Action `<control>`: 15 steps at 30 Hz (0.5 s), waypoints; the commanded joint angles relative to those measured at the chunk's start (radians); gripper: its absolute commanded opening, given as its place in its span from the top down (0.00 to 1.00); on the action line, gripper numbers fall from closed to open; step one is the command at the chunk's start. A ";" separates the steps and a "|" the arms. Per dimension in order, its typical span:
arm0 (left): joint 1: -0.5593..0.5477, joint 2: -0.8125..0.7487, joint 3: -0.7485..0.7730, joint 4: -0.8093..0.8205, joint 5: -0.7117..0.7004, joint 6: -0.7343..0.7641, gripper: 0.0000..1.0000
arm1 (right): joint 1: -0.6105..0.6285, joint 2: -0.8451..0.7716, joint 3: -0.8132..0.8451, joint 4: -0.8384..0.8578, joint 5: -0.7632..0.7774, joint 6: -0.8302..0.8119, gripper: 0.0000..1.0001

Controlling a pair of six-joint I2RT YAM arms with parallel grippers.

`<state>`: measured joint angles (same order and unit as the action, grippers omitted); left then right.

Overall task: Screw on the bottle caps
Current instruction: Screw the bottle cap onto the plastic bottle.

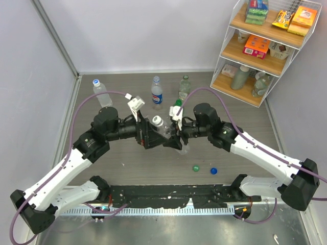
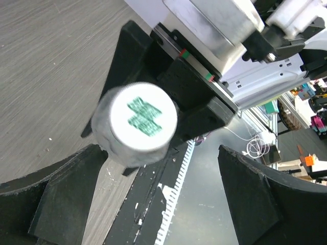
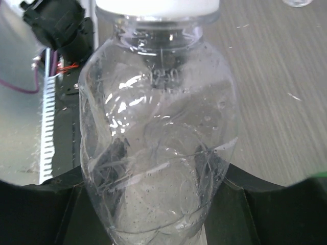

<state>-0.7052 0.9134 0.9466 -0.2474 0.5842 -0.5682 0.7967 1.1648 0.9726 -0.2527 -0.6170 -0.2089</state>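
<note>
A plain clear bottle (image 3: pixel 158 127) is held tilted above the table, my right gripper (image 3: pixel 156 204) shut on its body, one finger on each side. A white cap (image 2: pixel 144 116) with a green mark sits on the bottle's neck. My left gripper (image 2: pixel 158 199) stands open in front of that cap, its fingers (image 2: pixel 51 204) apart from it. From above, both grippers meet at the bottle (image 1: pixel 166 131) in mid-table. A green cap (image 1: pixel 195 167) and a blue cap (image 1: pixel 213 171) lie loose near the front. The cola-label bottle (image 1: pixel 157 94) and green bottle (image 1: pixel 184 88) stand upright at the back.
Another clear bottle with a blue cap (image 1: pixel 102 93) stands at the back left. A wire shelf (image 1: pixel 265 51) with snacks and bottles fills the back right corner. The black base rail (image 1: pixel 168 196) runs along the near edge.
</note>
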 commanded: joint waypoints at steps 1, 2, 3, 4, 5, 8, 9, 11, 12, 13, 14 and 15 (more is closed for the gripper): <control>-0.014 -0.067 0.034 -0.012 -0.036 -0.019 0.00 | -0.002 -0.040 0.002 0.151 0.167 0.042 0.99; -0.014 -0.082 0.037 -0.018 -0.091 -0.038 0.00 | -0.004 -0.050 -0.018 0.173 0.212 0.048 0.99; -0.014 -0.097 0.044 -0.023 -0.166 -0.060 0.00 | -0.004 -0.057 -0.035 0.220 0.290 0.051 0.99; -0.014 -0.108 0.055 -0.027 -0.219 -0.085 0.00 | -0.002 -0.068 -0.061 0.242 0.322 0.046 0.99; -0.014 -0.119 0.067 -0.036 -0.275 -0.111 0.00 | -0.002 -0.073 -0.072 0.292 0.386 0.045 0.99; -0.014 -0.127 0.144 -0.098 -0.401 -0.133 0.00 | -0.001 -0.073 -0.077 0.293 0.421 0.036 0.99; -0.014 -0.122 0.173 -0.128 -0.449 -0.145 0.00 | -0.004 -0.070 -0.074 0.282 0.409 0.031 0.99; -0.014 -0.093 0.230 -0.170 -0.521 -0.141 0.00 | -0.002 -0.059 -0.068 0.267 0.390 0.025 0.99; -0.016 -0.076 0.257 -0.199 -0.549 -0.148 0.00 | -0.002 -0.056 -0.069 0.268 0.392 0.023 0.99; -0.014 -0.049 0.289 -0.223 -0.569 -0.153 0.01 | -0.002 -0.056 -0.071 0.265 0.390 0.011 0.99; -0.014 -0.024 0.325 -0.254 -0.573 -0.157 0.00 | -0.002 -0.056 -0.075 0.267 0.396 0.006 0.99; -0.014 0.007 0.354 -0.282 -0.575 -0.163 0.02 | -0.002 -0.057 -0.078 0.268 0.402 0.000 0.99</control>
<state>-0.7177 0.8425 1.1881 -0.4141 0.1390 -0.6979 0.7948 1.1175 0.8917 -0.0532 -0.2577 -0.1825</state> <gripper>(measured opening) 0.994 0.593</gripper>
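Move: The white cap, already on the clear plastic bottle, sits close to my open left fingers, about 4 cm above and 2 cm ahead of their midpoint and 1 cm to the right. My right hand keeps that bottle gripped by its body, the cap some 7 cm left of it and 8 cm up. From the right hand the green bottle stands roughly 28 cm straight ahead and 17 cm lower. The Pepsi bottle is about 36 cm ahead, 11 cm left and 13 cm lower. With its fingers staying wide open, my left hand backs off from the capped bottle, mostly up, about 9 cm, and also left and forward, while swinging some 25 degrees counter-clockwise. Meanwhile my right hand keeps its grip on the bottle body and carries it about 6 cm forward, towards the green bottle and a shade to the right, turning some 20 degrees clockwise. ##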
